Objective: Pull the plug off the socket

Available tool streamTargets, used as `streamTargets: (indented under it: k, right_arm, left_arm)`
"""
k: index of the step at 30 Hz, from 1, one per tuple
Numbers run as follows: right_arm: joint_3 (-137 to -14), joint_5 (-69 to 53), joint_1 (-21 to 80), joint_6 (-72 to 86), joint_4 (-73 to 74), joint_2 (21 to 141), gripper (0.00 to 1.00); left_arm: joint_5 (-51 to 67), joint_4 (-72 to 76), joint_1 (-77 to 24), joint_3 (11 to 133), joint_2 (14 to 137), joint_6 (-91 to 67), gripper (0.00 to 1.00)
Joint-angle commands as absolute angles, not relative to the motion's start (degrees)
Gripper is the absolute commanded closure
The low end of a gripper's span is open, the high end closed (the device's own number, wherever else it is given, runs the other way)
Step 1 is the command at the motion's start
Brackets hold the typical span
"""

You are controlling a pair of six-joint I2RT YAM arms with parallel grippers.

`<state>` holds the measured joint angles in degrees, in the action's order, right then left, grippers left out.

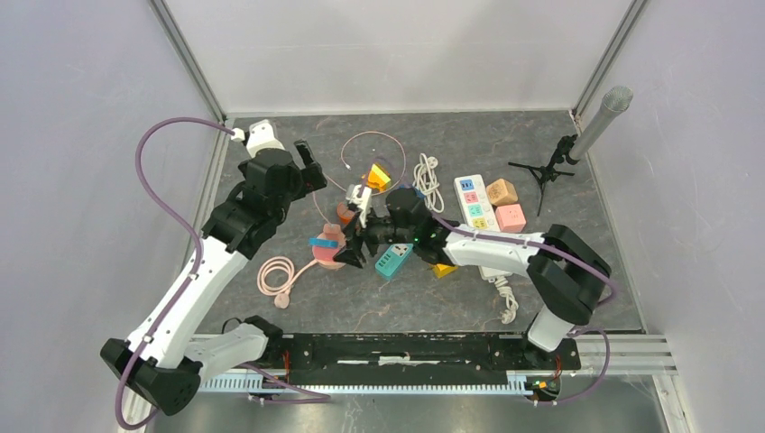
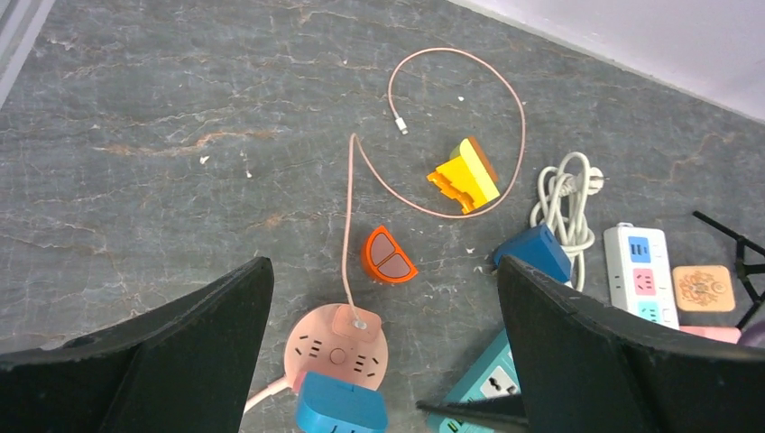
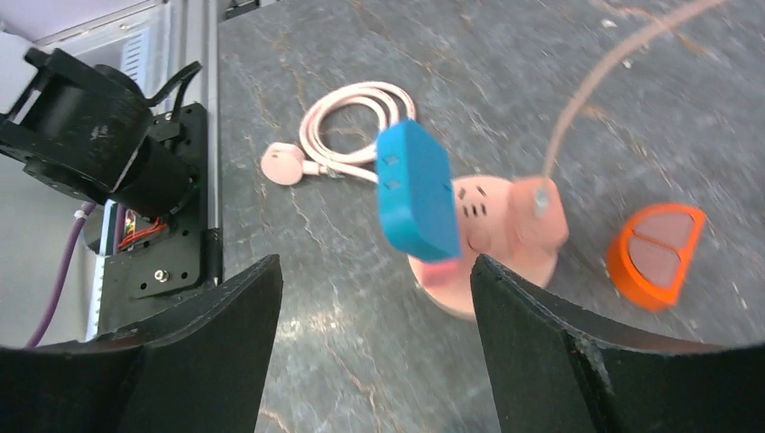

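Observation:
A round pink socket (image 1: 332,253) lies on the grey table. A blue plug (image 1: 323,243) stands in its near-left edge, seen in the right wrist view as the blue plug (image 3: 415,189) on the socket (image 3: 487,248). A small pink plug (image 2: 357,323) with a thin pink cable sits in the socket's (image 2: 336,354) far side. My right gripper (image 1: 352,247) hovers above the socket, open (image 3: 375,263), nothing between its fingers. My left gripper (image 1: 309,169) hangs open (image 2: 384,263) high above and behind the socket.
An orange half-round piece (image 1: 345,214) lies just behind the socket. A teal power strip (image 1: 393,262) is under my right arm. A yellow block (image 1: 378,177), white cable coil (image 1: 428,180), white power strip (image 1: 474,200) and microphone stand (image 1: 577,144) stand further back and right. The socket's coiled pink cord (image 1: 278,273) lies left.

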<state>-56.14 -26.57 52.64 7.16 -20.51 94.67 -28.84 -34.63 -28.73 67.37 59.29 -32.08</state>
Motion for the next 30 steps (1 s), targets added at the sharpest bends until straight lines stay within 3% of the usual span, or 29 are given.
streamTargets:
  k: [1, 9, 14, 21, 30]
  right_arm:
    - [-62.4, -26.3, 55.0, 2.0, -22.8, 98.5, 0.2]
    - [-67.1, -24.3, 56.2, 1.5, -22.9, 104.8, 0.32]
    - [-68.5, -21.9, 56.3, 2.6, -23.1, 106.7, 0.49]
    - [-67.5, -16.7, 56.2, 5.1, -24.4, 105.6, 0.84]
    - [-62.5, -3.0, 56.2, 6.3, -23.9, 100.3, 1.0]
  left_arm:
    - [-27.3, -36.2, -26.0, 69.4, 61.1, -31.2, 0.0]
    - [-15.6, -38.6, -16.3, 69.0, 61.1, -34.4, 0.0]
    - [-9.7, -39.5, -11.7, 67.9, 61.0, -35.5, 0.0]
    - [-7.5, -40.2, -10.2, 65.9, 59.6, -35.6, 0.02]
    - [-0.6, -39.5, -10.2, 63.6, 58.2, -30.3, 0.02]
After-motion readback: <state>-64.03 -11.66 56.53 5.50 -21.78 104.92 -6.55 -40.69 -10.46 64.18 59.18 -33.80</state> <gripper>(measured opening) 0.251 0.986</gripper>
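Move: The blue plug on its pink block sits some 3 cm ahead of the right hand, 5 cm to its left and 3 cm lower; the round pink socket under it is about 3 cm ahead, 5 cm left and 7 cm down. The orange plug lies roughly 12 cm ahead and 1 cm left, the teal power strip 2 cm ahead and 12 cm right, both about 8 cm below. From the left hand the blue plug is some 7 cm back, level sideways, 16 cm below. The right fingers close on the blue plug and pinch it across its sides, after reaching about 5 cm left and sinking nearly 3 cm while easing forward. Keeping hold, the hand draws about 1 cm farther forward and 1 cm back to the right, turning some 10 degrees clockwise. The left hand, empty and open, sinks about 5 cm and moves 4 cm left, tipping down. ##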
